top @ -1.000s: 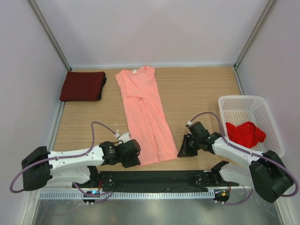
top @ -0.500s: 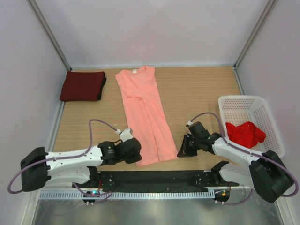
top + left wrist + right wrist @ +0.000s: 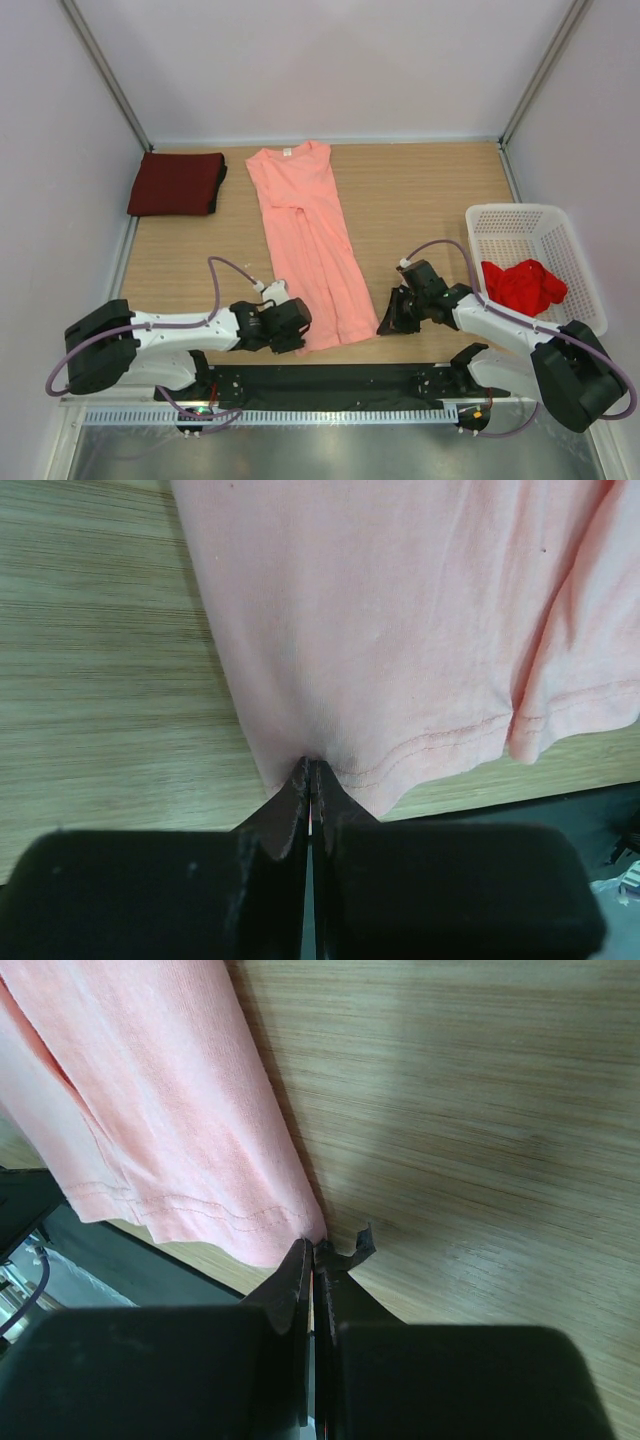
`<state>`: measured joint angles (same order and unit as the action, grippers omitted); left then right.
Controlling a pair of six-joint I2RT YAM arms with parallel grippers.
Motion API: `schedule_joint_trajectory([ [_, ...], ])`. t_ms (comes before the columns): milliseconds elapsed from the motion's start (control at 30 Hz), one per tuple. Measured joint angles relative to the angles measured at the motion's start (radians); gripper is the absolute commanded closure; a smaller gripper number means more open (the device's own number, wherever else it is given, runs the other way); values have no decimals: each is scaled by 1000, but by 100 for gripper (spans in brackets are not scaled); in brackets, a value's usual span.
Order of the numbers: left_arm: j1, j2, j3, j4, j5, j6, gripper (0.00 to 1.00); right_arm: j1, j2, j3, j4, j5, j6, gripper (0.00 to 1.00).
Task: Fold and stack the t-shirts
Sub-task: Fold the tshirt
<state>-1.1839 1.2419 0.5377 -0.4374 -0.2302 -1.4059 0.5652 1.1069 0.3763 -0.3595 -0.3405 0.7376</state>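
A salmon-pink t-shirt (image 3: 305, 235) lies folded lengthwise down the middle of the table, collar at the far end. My left gripper (image 3: 297, 333) is shut on its near left hem corner; in the left wrist view the pink cloth (image 3: 400, 630) runs into the closed jaws (image 3: 310, 770). At the near right hem corner sits my right gripper (image 3: 385, 322), shut on the pink hem (image 3: 170, 1150) where the tips (image 3: 316, 1253) meet. A folded dark maroon t-shirt (image 3: 177, 183) rests at the far left. The bright red t-shirt (image 3: 522, 284) is crumpled in the basket.
A white perforated basket (image 3: 500, 224) stands at the right side of the table. A black strip (image 3: 330, 380) runs along the near table edge behind both grippers. Grey walls close in the left, far and right sides.
My left gripper slid right to the shirt's near left hem corner and shut on it. The right gripper has stayed put, shut on the other corner.
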Motion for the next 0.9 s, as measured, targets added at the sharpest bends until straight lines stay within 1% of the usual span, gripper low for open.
schedule_joint_trajectory([
  [133, -3, -1, 6, -18, -2, -14, 99, 0, 6, 0, 4, -3, 0, 99],
  [267, -7, -29, 19, -115, -6, -27, 96, 0, 6, 0, 5, -5, 0, 99],
  [333, -7, -60, 18, -154, -4, -26, 85, 0, 6, 0, 5, -5, 0, 99],
  [367, -7, -78, 18, -164, 0, -24, 78, 0, 6, 0, 5, -5, 0, 99],
  [400, -7, -90, 16, -163, 6, -24, 67, 0, 5, 0, 5, -5, 0, 99],
  [467, -8, -122, 8, -154, 23, -19, 63, 0, 4, -1, 5, -5, 0, 99],
  [567, -8, -166, -14, -137, 42, -22, 60, 0, 4, -1, 5, -5, 0, 99],
  [767, -8, -200, -94, -111, 63, -37, 61, 0, -2, -6, 8, -5, 1, 99],
  [900, -8, -230, -126, -65, 76, -59, 62, 0, -11, -11, 10, -4, 3, 99],
])
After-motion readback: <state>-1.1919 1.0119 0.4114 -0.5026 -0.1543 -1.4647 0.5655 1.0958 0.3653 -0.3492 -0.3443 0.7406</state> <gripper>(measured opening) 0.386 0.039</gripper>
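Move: The t-shirt's near-left hem corner, which the left hand goes for, lies about 2 cm back and 2 cm left of that hand, 1 cm or so lower; its shut tips rest on the cloth just inside the hem. The notch where the folded parts meet at the hem is some 8 cm to its right, about level. The near-right corner is roughly 17 cm right and 2 cm ahead. From the right hand, the near-left corner is about 18 cm left and 4 cm back. The near-left hem corner is first brushed outwards: the left hand, fingers shut, slides about 2 cm left and 1 cm back low over the cloth. It then rises some 2 cm while opening to under half, and sinks again farther back and slightly left, so the parted tips come down around the corner without closing. The right hand stays shut on the near-right corner. ##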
